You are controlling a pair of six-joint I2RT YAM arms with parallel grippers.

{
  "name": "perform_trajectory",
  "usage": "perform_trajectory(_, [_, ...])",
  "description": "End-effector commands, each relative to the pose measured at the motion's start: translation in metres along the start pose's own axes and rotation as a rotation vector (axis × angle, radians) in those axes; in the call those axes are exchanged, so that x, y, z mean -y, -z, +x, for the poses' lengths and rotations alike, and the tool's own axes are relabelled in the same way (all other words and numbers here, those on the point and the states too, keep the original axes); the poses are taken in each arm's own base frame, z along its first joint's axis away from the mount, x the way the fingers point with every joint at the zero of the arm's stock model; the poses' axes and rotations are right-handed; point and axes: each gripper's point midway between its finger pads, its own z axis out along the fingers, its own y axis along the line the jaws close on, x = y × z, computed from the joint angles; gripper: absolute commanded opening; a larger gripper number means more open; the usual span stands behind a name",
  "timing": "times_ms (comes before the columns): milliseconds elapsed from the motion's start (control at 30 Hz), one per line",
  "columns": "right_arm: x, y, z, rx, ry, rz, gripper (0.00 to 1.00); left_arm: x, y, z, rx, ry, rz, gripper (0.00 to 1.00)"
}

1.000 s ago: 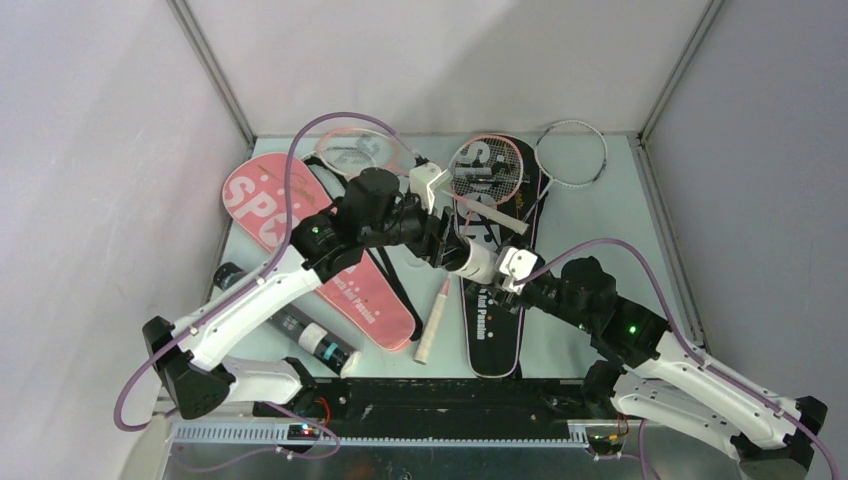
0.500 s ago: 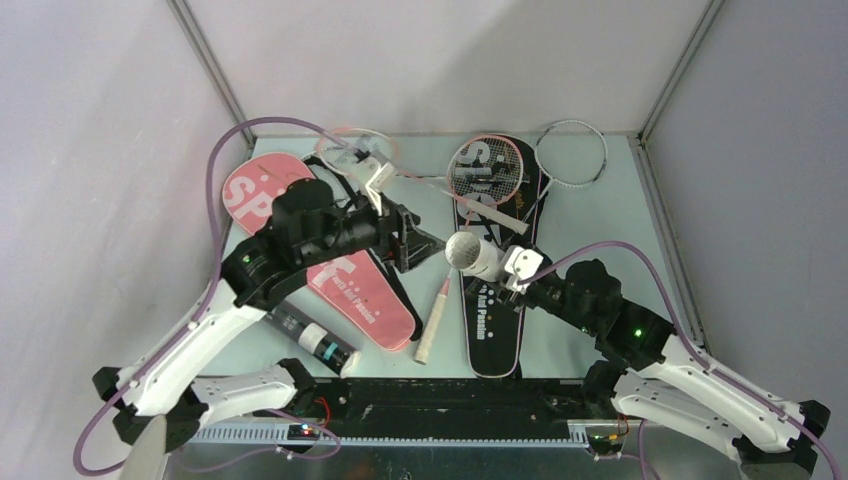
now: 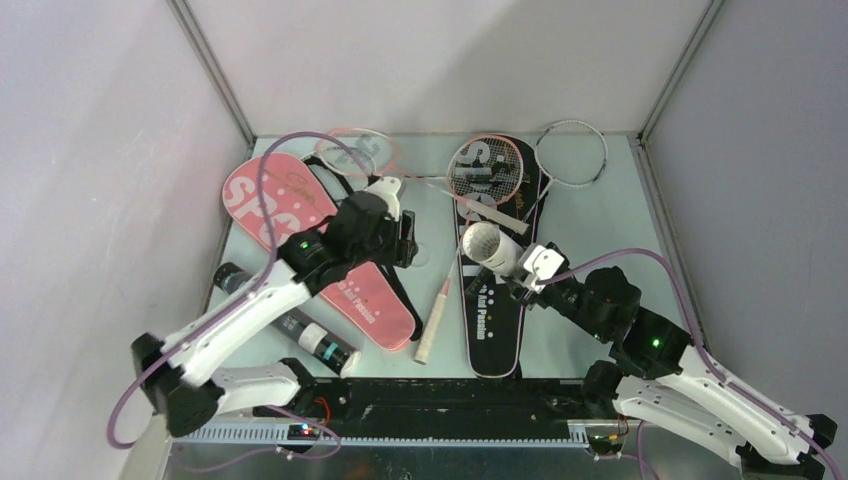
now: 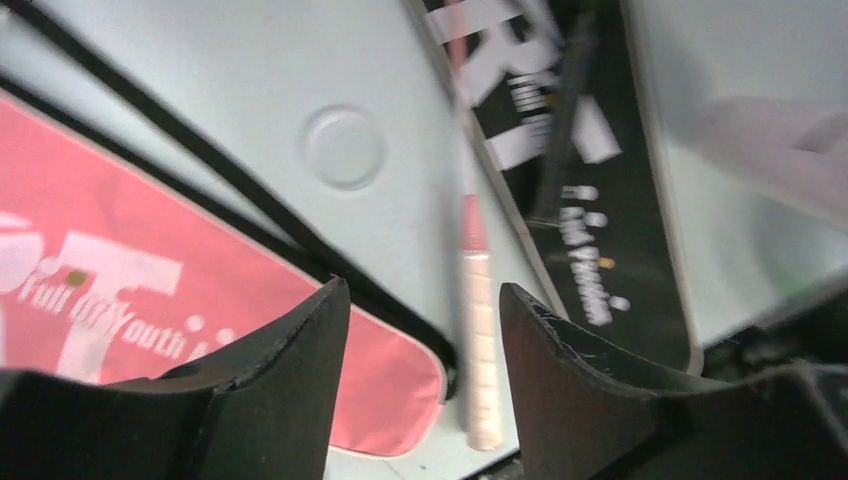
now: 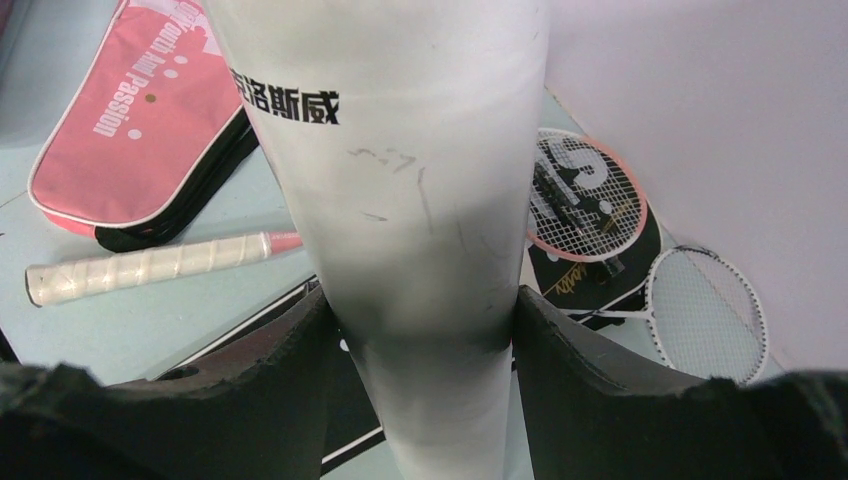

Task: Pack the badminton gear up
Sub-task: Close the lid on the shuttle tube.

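Observation:
My right gripper (image 3: 520, 272) is shut on a white shuttle tube (image 3: 492, 248), held tilted above the black cover (image 3: 490, 325); its open mouth faces up and left. In the right wrist view the tube (image 5: 410, 200) fills the gap in that gripper (image 5: 420, 310), with both fingers pressed on its sides. My left gripper (image 3: 407, 240) hangs open and empty over the pink cover's (image 3: 255, 200) right edge. Between its fingers (image 4: 422, 290), lower down, lie the pink racket's wrapped handle (image 4: 478, 340) and the pink cover (image 4: 120, 290). The pink racket head (image 3: 485, 170) rests on the black cover.
A black shuttle tube (image 3: 300, 330) lies at the near left beside the pink cover. A white racket (image 3: 570, 155) lies at the far right and another racket head (image 3: 355, 148) at the far left. Slanting walls close in the table on three sides.
My left gripper has pulled away from the white tube's mouth, leftward toward the pink cover. My right gripper has carried the tube slightly right and farther back.

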Motion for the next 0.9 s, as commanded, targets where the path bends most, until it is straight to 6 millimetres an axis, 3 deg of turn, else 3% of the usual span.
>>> perform_trajectory(0, [0.023,0.011,-0.041,0.122,-0.010,0.083,0.52,-0.044,-0.034,0.014,-0.072,0.087,-0.209,0.62])
perform_trajectory(333, [0.029,0.016,-0.044,0.138,0.007,0.103,0.52,-0.086,-0.135,0.039,-0.235,0.206,-0.235,0.53])
perform_trajectory(367, [0.029,0.016,-0.044,0.138,0.008,0.102,0.52,-0.085,-0.141,0.035,-0.235,0.202,-0.229,0.53])
perform_trajectory(467, [0.028,0.015,-0.045,0.141,0.011,0.099,0.52,-0.095,-0.163,0.049,-0.284,0.210,-0.251,0.52])
perform_trajectory(667, [0.027,0.014,-0.045,0.140,0.015,0.096,0.52,-0.107,-0.191,0.079,-0.366,0.266,-0.259,0.47])
perform_trajectory(867, [0.027,0.010,-0.042,0.122,0.025,0.093,0.52,-0.112,-0.202,0.102,-0.411,0.282,-0.260,0.39])
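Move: The clear lid of the shuttle tube lies flat on the table about 11 cm ahead of the left hand, 2 cm to its right and some 25 cm below. On the table too, the red racket's pale grip is roughly 17 cm nearer the robot than the lid and 4 cm farther right; the pink bag's middle is about 25 cm to the lid's left, level with it, and the black bag's about 21 cm to its right and 5 cm nearer. From the right hand, holding the white tube, the lid lies about 14 cm ahead, 19 cm left and 25 cm down. The left hand swoops down some 22 cm towards the clear lid, going about 11 cm forward and slightly left on the way before finishing almost straight down, while its fingers tip steeply towards the table by roughly 30 degrees and swing a little counter-clockwise. The fingers draw partly together without shutting and end low beside the lid, with the right-hand finger near its left rim, while the right hand keeps the white tube gripped almost still. ##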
